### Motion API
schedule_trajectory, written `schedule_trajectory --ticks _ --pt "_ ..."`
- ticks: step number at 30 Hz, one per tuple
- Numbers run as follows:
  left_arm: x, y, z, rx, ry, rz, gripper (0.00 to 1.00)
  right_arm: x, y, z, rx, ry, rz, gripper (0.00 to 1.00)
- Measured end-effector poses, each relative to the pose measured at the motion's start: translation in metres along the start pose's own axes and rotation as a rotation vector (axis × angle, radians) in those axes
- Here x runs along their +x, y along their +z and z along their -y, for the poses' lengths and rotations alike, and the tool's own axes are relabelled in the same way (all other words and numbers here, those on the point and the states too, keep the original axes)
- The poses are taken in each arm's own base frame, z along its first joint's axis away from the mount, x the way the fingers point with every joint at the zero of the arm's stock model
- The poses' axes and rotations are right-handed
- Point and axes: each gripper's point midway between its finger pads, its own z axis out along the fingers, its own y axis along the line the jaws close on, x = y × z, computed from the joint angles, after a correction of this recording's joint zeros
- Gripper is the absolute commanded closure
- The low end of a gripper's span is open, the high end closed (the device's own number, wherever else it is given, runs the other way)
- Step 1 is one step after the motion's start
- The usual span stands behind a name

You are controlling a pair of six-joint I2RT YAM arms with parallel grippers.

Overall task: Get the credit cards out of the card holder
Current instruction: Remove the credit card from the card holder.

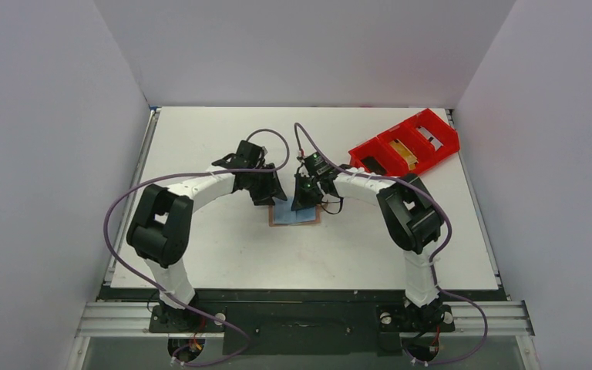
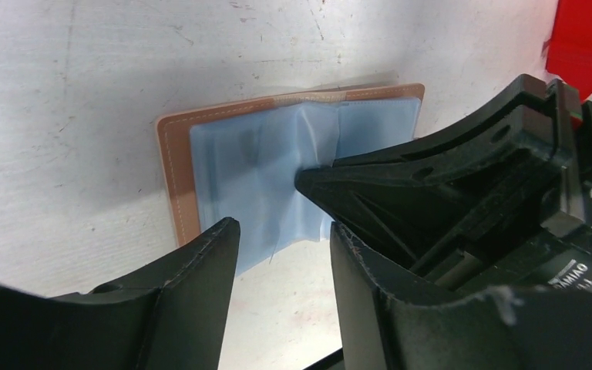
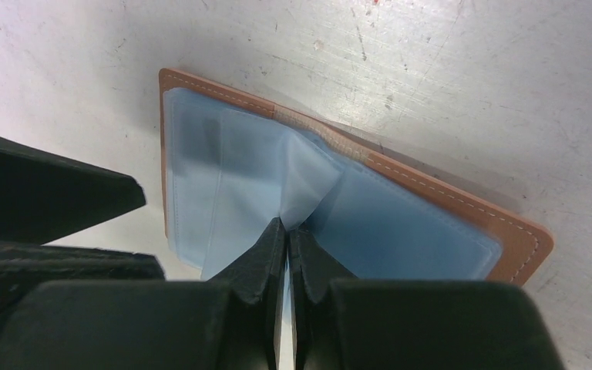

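The card holder (image 1: 285,218) lies open and flat on the table, with a tan-brown stitched cover (image 3: 432,189) and pale blue clear sleeves (image 2: 239,154) inside. My right gripper (image 3: 287,227) is shut on a middle sleeve near the fold and pulls it up into a peak. It shows from the side in the left wrist view as a black wedge (image 2: 432,177). My left gripper (image 2: 281,231) is open at the holder's near edge, with bare table and a sleeve corner between its fingers. No credit cards show inside the holder.
A red compartment tray (image 1: 370,154) stands at the back right, with a yellowish card (image 1: 407,154) and a white piece (image 1: 429,137) in it. Both arms (image 1: 200,185) meet over the table's middle. Grey walls enclose three sides.
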Motion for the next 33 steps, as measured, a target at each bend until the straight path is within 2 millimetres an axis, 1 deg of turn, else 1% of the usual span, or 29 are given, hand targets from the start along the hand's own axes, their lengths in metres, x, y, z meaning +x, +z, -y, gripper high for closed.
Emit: schedule_trajectory --ticks 5,10,14,15,16,17,18,19,20,21,23,25,29,33 --pt "0.008 0.015 -0.001 -0.012 0.006 -0.036 0.66 0.000 0.000 0.000 -0.016 0.016 -0.001 1.00" --pt "0.018 0.025 -0.004 -0.021 0.008 -0.074 0.73 0.000 0.000 0.000 -0.030 0.025 0.001 1.00" --pt "0.024 0.030 -0.003 -0.018 0.013 -0.093 0.91 -0.001 0.000 0.001 -0.037 0.030 0.003 1.00" --pt "0.025 0.031 -0.002 -0.017 0.014 -0.095 0.93 0.000 0.000 0.001 -0.039 0.031 0.002 1.00" --pt "0.026 0.031 -0.002 -0.016 0.015 -0.097 0.98 0.000 0.000 0.001 -0.040 0.032 0.003 1.00" --pt "0.026 0.032 -0.002 -0.014 0.018 -0.098 1.00 0.000 0.000 0.001 -0.040 0.032 0.003 0.98" --pt "0.026 0.033 -0.002 -0.014 0.017 -0.098 1.00 -0.001 0.000 0.001 -0.040 0.032 0.003 0.94" --pt "0.026 0.033 -0.002 -0.014 0.014 -0.100 1.00 -0.001 -0.001 0.000 -0.040 0.031 0.004 0.86" --pt "0.027 0.033 -0.002 -0.015 0.015 -0.100 1.00 -0.001 -0.001 0.000 -0.040 0.031 0.004 0.82" --pt "0.027 0.033 -0.002 -0.015 0.014 -0.101 1.00 -0.001 -0.001 -0.001 -0.044 0.036 0.003 0.74" --pt "0.027 0.033 -0.002 -0.016 0.012 -0.100 1.00 -0.002 -0.004 -0.003 -0.050 0.038 0.008 0.66" --pt "0.027 0.034 -0.003 -0.020 0.004 -0.099 1.00 -0.003 -0.008 -0.002 -0.040 0.037 0.013 0.61" --pt "0.028 0.032 -0.005 -0.026 -0.009 -0.090 1.00 -0.005 -0.021 -0.001 -0.030 0.049 0.016 0.59" --pt "0.026 0.027 -0.005 -0.026 -0.013 -0.077 1.00 -0.020 -0.044 0.001 -0.027 0.066 0.062 0.58"
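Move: The left hand, open, hovers over the left half of the opened card holder. The pocket flap it goes for lies about 2 cm back, 3 cm to its right and 3 cm below; the card holder's middle is about 2 cm back, 5 cm right and 4 cm down. The right fingers already pinch the flap, whose middle lies about 1 cm left, level front to back, and 1 cm below. From the right hand, the card holder's middle is about 1 cm back, straight in line sideways and 1 cm lower. Down, with a little back and right, the left hand sinks about 3.5 cm onto the flap just left of the right fingers, closes fully at its edge, then starts to ease up. The right hand keeps its pinch until the left is shut, then opens, comes free of the flap and lifts some 4 cm, drifting about 2 cm right. ##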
